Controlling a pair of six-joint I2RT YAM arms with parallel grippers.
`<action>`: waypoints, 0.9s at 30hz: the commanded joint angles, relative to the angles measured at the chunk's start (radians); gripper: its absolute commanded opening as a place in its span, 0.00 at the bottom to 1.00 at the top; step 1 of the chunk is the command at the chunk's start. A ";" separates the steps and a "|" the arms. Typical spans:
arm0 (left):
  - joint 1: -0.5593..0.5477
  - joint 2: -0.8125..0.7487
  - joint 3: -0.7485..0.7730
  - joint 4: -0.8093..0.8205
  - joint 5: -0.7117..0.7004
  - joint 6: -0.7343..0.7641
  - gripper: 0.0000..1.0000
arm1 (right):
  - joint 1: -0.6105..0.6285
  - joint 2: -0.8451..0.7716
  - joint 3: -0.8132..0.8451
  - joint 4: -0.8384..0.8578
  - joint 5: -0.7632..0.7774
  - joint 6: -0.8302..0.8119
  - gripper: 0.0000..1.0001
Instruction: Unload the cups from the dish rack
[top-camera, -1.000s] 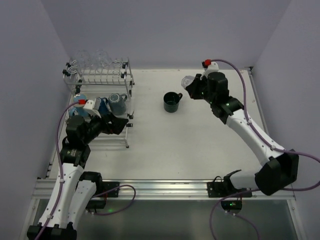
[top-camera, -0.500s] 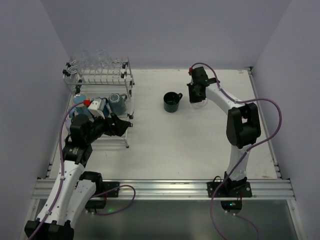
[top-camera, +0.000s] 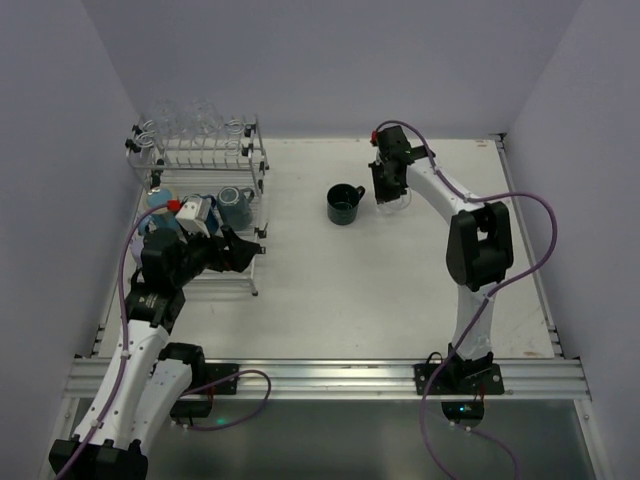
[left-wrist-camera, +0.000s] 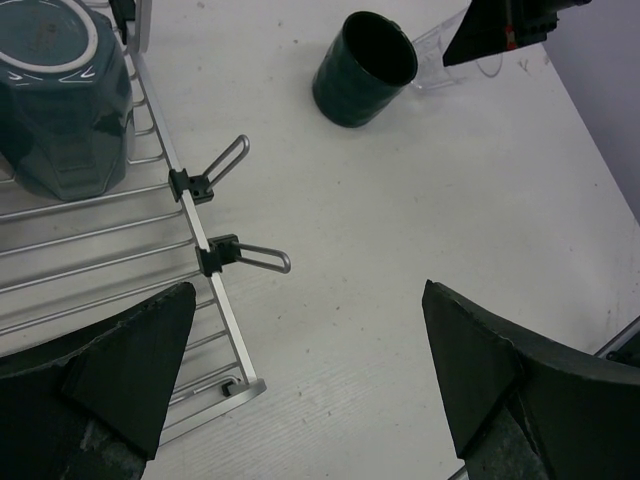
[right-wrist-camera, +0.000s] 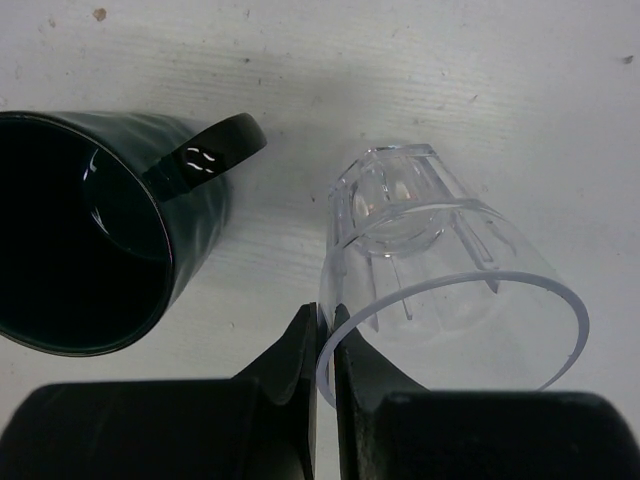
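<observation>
The silver wire dish rack (top-camera: 205, 160) stands at the far left; clear glass tumblers (top-camera: 200, 118) sit on its upper tier, and a grey mug (top-camera: 237, 205) and a blue mug (top-camera: 160, 200) on the lower one. A dark green mug (top-camera: 344, 204) stands upright on the table, also in the right wrist view (right-wrist-camera: 90, 240). My right gripper (right-wrist-camera: 325, 325) is shut on the rim of a clear glass tumbler (right-wrist-camera: 440, 270), upright just right of the green mug. My left gripper (left-wrist-camera: 300, 385) is open and empty beside the rack's front corner (left-wrist-camera: 235, 385). An upside-down grey mug (left-wrist-camera: 60, 95) sits on the rack.
The table's white top (top-camera: 370, 290) stretches between the arms. Purple walls close in the left, back and right sides. Two wire hooks (left-wrist-camera: 250, 255) stick out from the rack's side rail.
My right arm has swung in from the right and lowered the clear tumbler beside the green mug. My left arm has shifted only slightly.
</observation>
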 joint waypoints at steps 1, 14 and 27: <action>-0.007 -0.002 0.014 -0.011 -0.032 0.021 1.00 | 0.022 0.022 0.054 -0.050 -0.026 -0.026 0.08; -0.007 0.035 0.060 -0.107 -0.329 -0.025 1.00 | 0.051 -0.151 -0.039 0.046 -0.049 0.006 0.49; -0.007 -0.097 0.100 -0.290 -0.929 -0.163 1.00 | 0.091 -0.676 -0.654 0.577 -0.253 0.163 0.93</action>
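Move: The right hand still pinches the near-left rim of the clear glass, whose middle is about 3 cm to its right, 1 cm ahead and 5 cm below. The green mug stands level with this hand, some 10 cm left. From the empty left hand, the lavender cup on the rack lies roughly 25 cm left and 6 ahead, the blue mug 11 left and 13 ahead, the grey-green mug 3 left and 13 ahead, all about 8 lower. The right fingers let go of the clear glass's rim, opening wide as the hand first sinks 1–2 cm, then climbs about 12 cm and draws back some 9, drifting left and tipping its fingers up. Meanwhile the open left hand dips about 3 cm and rises again, sweeping left some 12 cm in front of the grey-green mug towards the lavender cup, turning about 40 degrees counter-clockwise. ##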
